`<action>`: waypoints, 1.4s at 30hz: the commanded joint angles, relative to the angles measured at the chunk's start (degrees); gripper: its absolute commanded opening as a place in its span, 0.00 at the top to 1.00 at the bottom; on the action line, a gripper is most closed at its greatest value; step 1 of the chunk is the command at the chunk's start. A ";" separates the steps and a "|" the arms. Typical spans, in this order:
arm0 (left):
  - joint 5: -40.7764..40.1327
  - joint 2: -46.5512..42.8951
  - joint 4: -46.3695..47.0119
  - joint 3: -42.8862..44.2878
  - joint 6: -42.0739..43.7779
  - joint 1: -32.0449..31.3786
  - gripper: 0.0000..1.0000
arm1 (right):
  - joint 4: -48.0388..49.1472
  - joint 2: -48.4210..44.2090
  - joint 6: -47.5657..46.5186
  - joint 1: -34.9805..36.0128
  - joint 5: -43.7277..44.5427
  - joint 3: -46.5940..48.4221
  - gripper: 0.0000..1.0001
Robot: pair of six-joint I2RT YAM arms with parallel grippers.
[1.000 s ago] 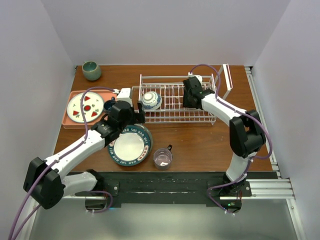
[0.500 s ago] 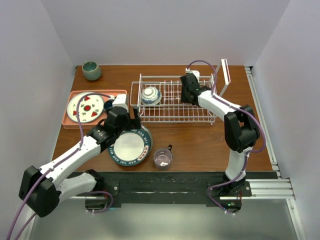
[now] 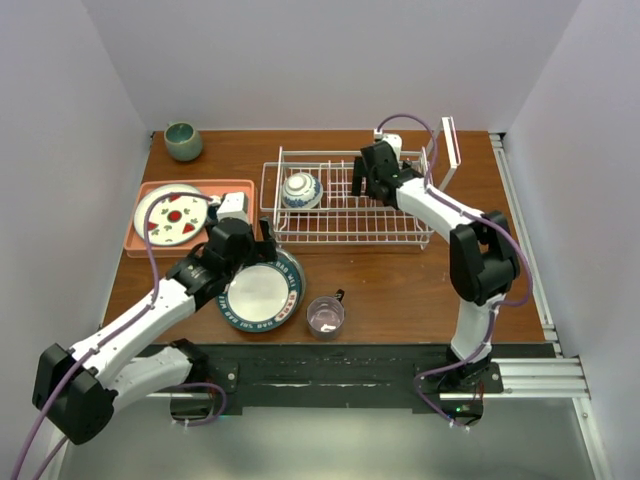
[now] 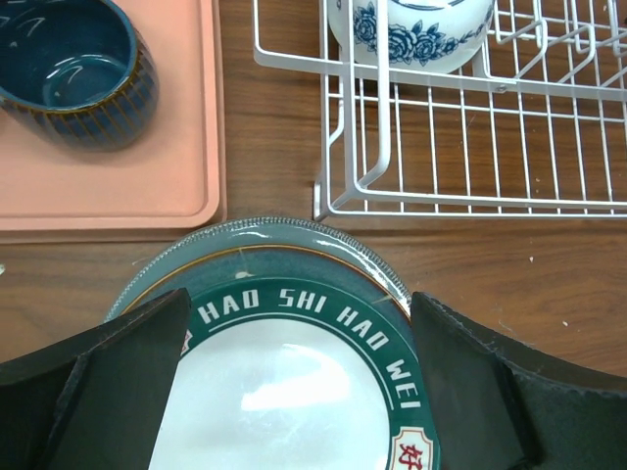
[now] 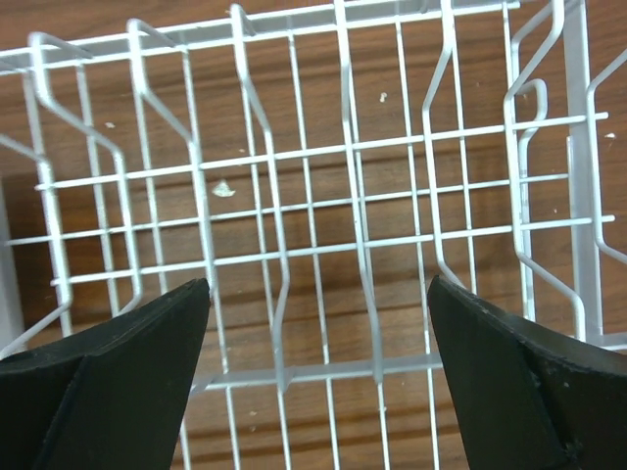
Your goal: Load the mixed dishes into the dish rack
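Note:
The white plate with a lettered teal rim (image 3: 260,292) (image 4: 294,392) lies on the table on top of a plain teal plate (image 4: 257,241). My left gripper (image 3: 262,255) (image 4: 299,372) hovers open over its far edge, one finger on each side. The clear pinkish mug (image 3: 325,315) stands to the right of the plates. The white wire dish rack (image 3: 350,228) (image 4: 470,147) (image 5: 350,150) holds the blue-and-white bowl (image 3: 301,189) (image 4: 411,34) at its left end. My right gripper (image 3: 370,188) (image 5: 318,372) is open above the rack's middle prongs, holding nothing.
A salmon-pink tray (image 3: 140,245) (image 4: 186,186) left of the rack carries a white plate with red fruit marks (image 3: 172,215) and a dark blue cup (image 4: 73,69). A grey-green cup (image 3: 183,140) stands at the back left. The rack's tall end piece (image 3: 450,155) rises at the right.
The rack and bowl slid left and away with the right gripper, which has now opened. My left gripper drew back from the rack's corner to the plate's far edge.

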 commanded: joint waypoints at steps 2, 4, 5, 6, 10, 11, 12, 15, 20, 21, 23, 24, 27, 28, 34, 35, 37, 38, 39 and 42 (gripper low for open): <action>-2.69 -3.53 -1.69 -0.13 -1.72 0.43 0.00 | 1.44 -9.94 0.65 0.37 -5.20 -2.13 0.01; -4.09 -4.40 -2.65 -0.65 -2.07 0.34 0.00 | 0.83 -12.93 -0.85 0.37 -8.46 -3.27 0.01; -5.06 -4.76 -3.44 -0.65 -2.51 0.42 0.00 | -0.04 -14.07 -0.94 0.45 -11.34 -3.80 0.01; -6.11 -4.85 -4.32 -0.83 -3.64 0.43 0.00 | -0.22 -16.26 -0.94 0.54 -13.02 -4.41 0.01; -9.46 -4.85 -9.32 -1.09 -7.51 0.34 0.00 | 1.70 -22.50 -0.68 1.51 -23.04 -11.07 0.01; -9.37 -4.85 -9.51 -1.35 -7.87 0.34 0.00 | 3.01 -23.57 -0.59 2.73 -24.54 -12.40 0.01; -9.02 -4.76 -9.42 -1.79 -8.39 0.34 0.00 | 3.81 -24.79 -0.50 3.70 -27.86 -13.72 0.03; -6.74 -4.50 -7.76 -3.46 -8.75 0.43 0.00 | 6.97 -27.61 0.29 9.93 -30.35 -18.21 0.07; -4.36 -3.97 -6.70 -4.35 -9.19 0.42 0.00 | 13.11 -27.09 2.92 18.90 -35.10 -24.27 0.14; -4.28 -3.88 -6.52 -4.35 -9.10 0.43 0.00 | 14.00 -27.18 3.45 19.78 -35.28 -25.06 0.17; -3.49 -4.32 -6.35 -4.35 -8.75 0.42 0.00 | 13.67 -27.01 2.84 21.54 -34.93 -26.48 0.20; -2.35 -4.58 -5.74 -4.35 -7.88 0.43 0.00 | 12.88 -27.09 2.66 21.90 -34.23 -26.91 0.21; -0.41 -5.64 -4.77 -4.43 -6.03 0.34 0.00 | 8.22 -28.49 1.79 22.52 -31.07 -28.23 0.24; -0.23 -5.99 -4.68 -4.52 -5.68 0.34 0.00 | 7.34 -29.19 1.70 22.60 -30.19 -28.93 0.24; 0.47 -5.82 -4.94 -4.08 -4.45 0.34 0.00 | 0.92 -35.08 0.73 22.60 -26.49 -31.49 0.24; 0.56 -5.64 -4.85 -3.99 -4.18 0.34 0.00 | -0.39 -35.61 0.55 22.60 -26.49 -31.49 0.24; 0.47 -5.55 -4.94 -3.82 -4.01 0.43 0.00 | -0.93 -36.75 -0.06 22.60 -27.28 -31.49 0.23; 0.12 -5.55 -5.03 -3.73 -4.09 0.34 0.00 | -0.58 -36.93 -0.58 22.60 -27.89 -31.49 0.23; -0.23 -5.38 -5.46 -3.47 -4.35 0.42 0.00 | -0.14 -36.94 -0.68 22.60 -28.16 -31.40 0.22; -0.85 -5.46 -5.64 -3.38 -4.71 0.43 0.00 | 1.00 -34.57 -0.50 22.69 -28.60 -29.48 0.23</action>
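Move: The clear mug lies about 33 cm back and 16 cm to the left of the right hand, some 7 cm lower. The plate stack sits roughly 18 cm to the left of that mug and 7 cm farther out; the blue-and-white bowl is level with the right hand, 23 cm left, 5 cm below. From the left hand, the plate stack is about 5 cm back, 3 cm right and 12 cm below; the blue cup is 11 cm ahead, 7 cm left. Towards the clear mug, the right hand climbs about 10 cm out of the dish rack, then sweeps some 25 cm back and leftward while sinking, swinging back slightly right at the end. It turns about 45 degrees counter-clockwise with its left side rising, and the fingers narrow to three quarters open. The left hand, wide open, eases a few centimetres back and down over the plate stack. ##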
